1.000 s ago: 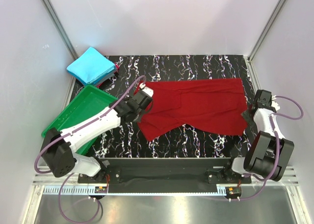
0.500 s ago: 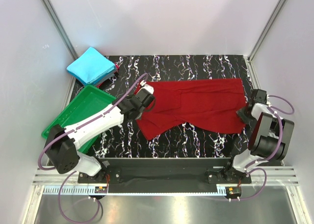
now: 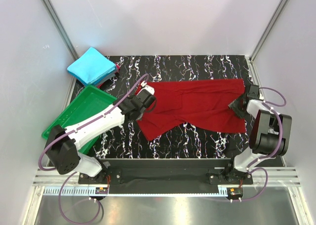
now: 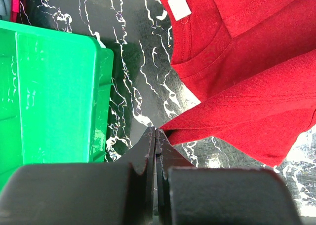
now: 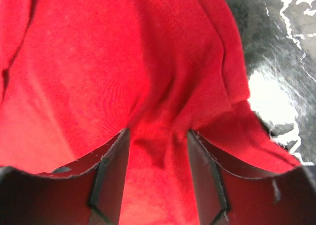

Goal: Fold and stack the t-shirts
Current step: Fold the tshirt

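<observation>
The dark red t-shirt [image 3: 197,106] lies spread across the black marbled table, its collar and white label [image 4: 178,8] showing in the left wrist view. My left gripper [image 3: 145,100] sits at the shirt's left edge. Its jaws [image 4: 156,132] are pressed together on a pulled-out point of the red cloth. My right gripper [image 3: 239,106] is over the shirt's right side, and its fingers [image 5: 158,133] stand apart with a ridge of red cloth [image 5: 98,62] lying loose between them. The cyan-blue t-shirt [image 3: 91,66] rests folded at the back left.
A green plastic tray [image 3: 79,116] sits left of the red shirt, with its wall [image 4: 101,96] close beside my left fingers. A pink item [image 3: 117,67] pokes out beside the blue shirt. White walls enclose the table on three sides.
My right gripper has moved forward and inward from the shirt's right edge onto the cloth, and its jaws have widened. The left gripper shifted slightly and stays shut on the shirt.
</observation>
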Available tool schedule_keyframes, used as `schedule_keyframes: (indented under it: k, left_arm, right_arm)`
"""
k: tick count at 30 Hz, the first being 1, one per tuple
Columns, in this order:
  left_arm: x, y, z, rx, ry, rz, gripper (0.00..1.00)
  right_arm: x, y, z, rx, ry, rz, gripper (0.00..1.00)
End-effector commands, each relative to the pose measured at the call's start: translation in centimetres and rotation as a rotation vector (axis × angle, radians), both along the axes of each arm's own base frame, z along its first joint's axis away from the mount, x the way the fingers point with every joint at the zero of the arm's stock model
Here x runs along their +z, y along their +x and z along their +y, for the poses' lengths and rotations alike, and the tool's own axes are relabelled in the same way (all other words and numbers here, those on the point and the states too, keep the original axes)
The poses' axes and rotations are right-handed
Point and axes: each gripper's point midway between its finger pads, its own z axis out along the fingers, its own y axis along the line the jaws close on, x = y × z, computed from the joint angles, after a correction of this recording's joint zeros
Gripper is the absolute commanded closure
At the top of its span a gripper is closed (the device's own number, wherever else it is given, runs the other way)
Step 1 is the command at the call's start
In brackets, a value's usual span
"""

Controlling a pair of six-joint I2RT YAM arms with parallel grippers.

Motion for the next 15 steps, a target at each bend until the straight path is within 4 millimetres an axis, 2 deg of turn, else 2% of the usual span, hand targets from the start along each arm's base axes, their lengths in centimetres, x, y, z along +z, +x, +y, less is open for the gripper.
schedule_keyframes:
  k: [1,4,5,9,10,11,12,13,15]
  left_arm:
    - [1.1,0.6,0.1,0.022,-0.019,-0.043,1.0]
    - [1.2,0.6,-0.1,0.018,-0.027,-0.041,1.0]
    - [1.2,0.6,-0.1,0.017,-0.03,-0.04,1.0]
    - [1.4,0.6,-0.1,0.009,-0.027,-0.045,1.0]
    - [1.4,0.6,0.0,0.007,-0.023,-0.043,1.0]
    - [1.4,0.6,0.0,0.005,-0.024,-0.043,1.0]
    - [1.4,0.5,0.0,0.004,-0.025,-0.044,1.0]
    - [1.5,0.5,0.0,0.001,-0.028,-0.044,1.0]
    - [1.5,0.5,-0.2,-0.005,-0.037,-0.042,1.0]
  right_arm:
    - [5.2,2.3,0.0,0.031,-0.014,-0.131,0.42]
    - [6.1,0.7,-0.3,-0.027,-0.02,-0.087,0.41]
    - [6.4,0.0,-1.3,-0.084,-0.057,-0.065,0.41]
    - [6.4,-4.9,-3.8,-0.337,-0.024,0.014,0.41]
    - [5.9,-5.9,-4.2,-0.39,0.001,0.024,0.42]
    - [4.5,-7.5,-3.9,-0.433,0.036,0.062,0.44]
    - [4.2,-8.6,-4.1,-0.515,0.077,0.064,0.44]
    - [2.8,-9.9,-3.4,-0.541,0.108,0.097,0.44]
    - [2.1,-10.5,-2.2,-0.583,0.184,0.097,0.46]
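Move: The red t-shirt's near hem corner lies about 12 cm back and 4 cm to the right of the right hand, 2 cm or so below it. The hem edge passes roughly 4 cm to the right, level with this hand, and the far hem corner is some 17 cm ahead and 3 cm right. From the left hand, the near hem corner lies roughly 52 cm right, 5 cm back and 12 cm lower. Straight up off the creased cloth first, the right hand then swings back and to its right towards the near hem corner, ending about 7 cm back and 4.5 cm right after cresting near 6 cm and starting down again. Its wrist turns clockwise some 25 degrees, fingers staying half open and empty; the left hand stays put, still pinching the shirt's left end. ##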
